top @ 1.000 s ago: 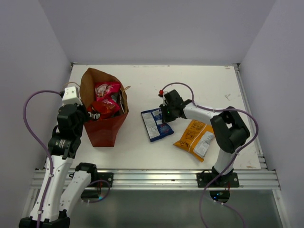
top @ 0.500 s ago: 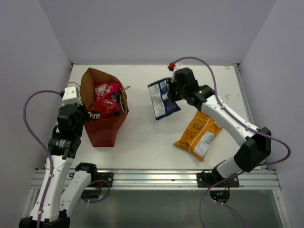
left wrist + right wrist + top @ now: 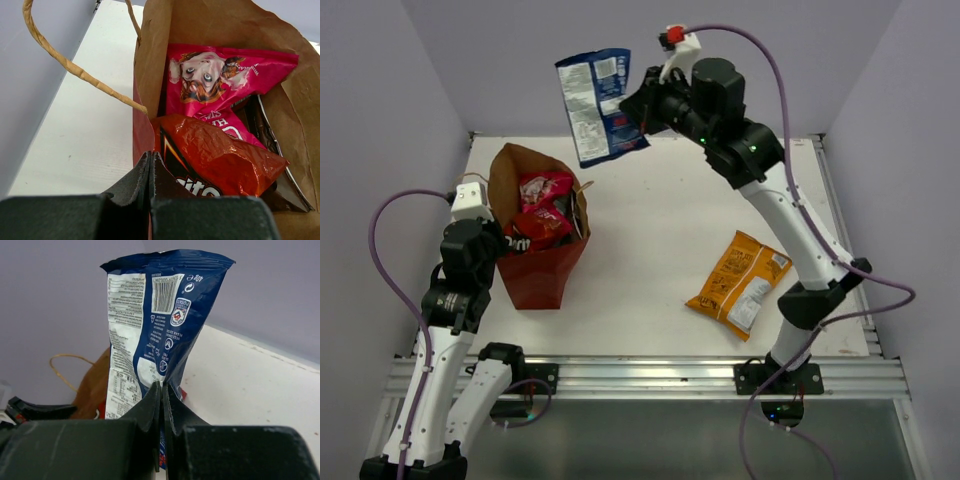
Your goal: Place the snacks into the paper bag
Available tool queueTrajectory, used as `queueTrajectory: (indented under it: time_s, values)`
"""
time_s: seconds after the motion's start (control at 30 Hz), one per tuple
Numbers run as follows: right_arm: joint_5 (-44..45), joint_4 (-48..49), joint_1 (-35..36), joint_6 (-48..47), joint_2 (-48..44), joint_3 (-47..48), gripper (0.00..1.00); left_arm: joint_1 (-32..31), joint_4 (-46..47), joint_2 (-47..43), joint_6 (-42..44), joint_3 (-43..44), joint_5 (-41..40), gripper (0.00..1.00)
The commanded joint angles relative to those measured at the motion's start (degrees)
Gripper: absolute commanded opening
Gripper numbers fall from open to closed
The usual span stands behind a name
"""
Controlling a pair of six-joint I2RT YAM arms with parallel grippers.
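The paper bag (image 3: pixel 535 272) stands upright at the table's left with its mouth open. My left gripper (image 3: pixel 506 244) is shut on the bag's near-left wall (image 3: pixel 144 127). Inside lie a pink packet (image 3: pixel 220 75), a red-orange Doritos packet (image 3: pixel 215 160) and a dark brown packet (image 3: pixel 272 132). My right gripper (image 3: pixel 638 108) is shut on the right edge of a blue-and-white packet (image 3: pixel 598 105), which hangs high in the air, up and to the right of the bag's mouth. In the right wrist view the packet (image 3: pixel 160 305) stands above the shut jaws. An orange-yellow packet (image 3: pixel 740 283) lies flat at the right.
A twisted string handle (image 3: pixel 65 62) arches off the bag's left rim toward the left wall. White walls close the table at the back and both sides. A metal rail (image 3: pixel 650 375) runs along the near edge by the arm bases.
My right arm has lifted the blue-and-white packet off the table and swung it up and left toward the bag. The left arm and the bag have not moved.
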Motion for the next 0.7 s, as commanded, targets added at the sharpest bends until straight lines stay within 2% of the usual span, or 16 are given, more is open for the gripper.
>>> queueTrajectory:
  time_s: [0.0, 0.1, 0.33, 0.67]
  values:
    - [-3.6, -2.4, 6.1, 0.9, 8.4, 12.2, 0.00, 0.0, 1.3, 0.3, 0.4, -0.4, 0.8, 0.00]
    - [-5.2, -3.1, 7.7, 2.8, 14.7, 20.1, 0.00, 0.0, 1.2, 0.2, 0.4, -0.4, 0.8, 0.00]
    - [-7.2, 2.7, 10.1, 5.2, 14.9, 10.6, 0.00, 0.0, 1.3, 0.0, 0.4, -0.4, 1.1, 0.00]
    - [-8.7, -0.2, 14.5, 4.1, 23.9, 13.5, 0.00, 0.0, 1.4, -0.2, 0.4, -0.5, 1.2, 0.00]
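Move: The paper bag's open mouth is about 20 cm to the left of the right hand, some 23 cm below and 2 cm back. In the bag, the Doritos packet lies about 20 cm left, 7 back and 28 below, with the pink packet some 7 cm farther out beyond it. The orange packet lies on the table, 23 cm to the hand's right, 10 back, 46 below. From the left hand, the mouth's middle is 9 cm ahead, 6 right, about level. The blue packet, still pinched in the right fingers, is carried about 17 cm left to the paper bag, quickly and almost level at first, then sinking some 11 cm and drawing slightly back as it nears the mouth. The wrist swings about 20 degrees counter-clockwise and tips its fingers down a little; the left fingers stay shut on the bag's near-left rim. ##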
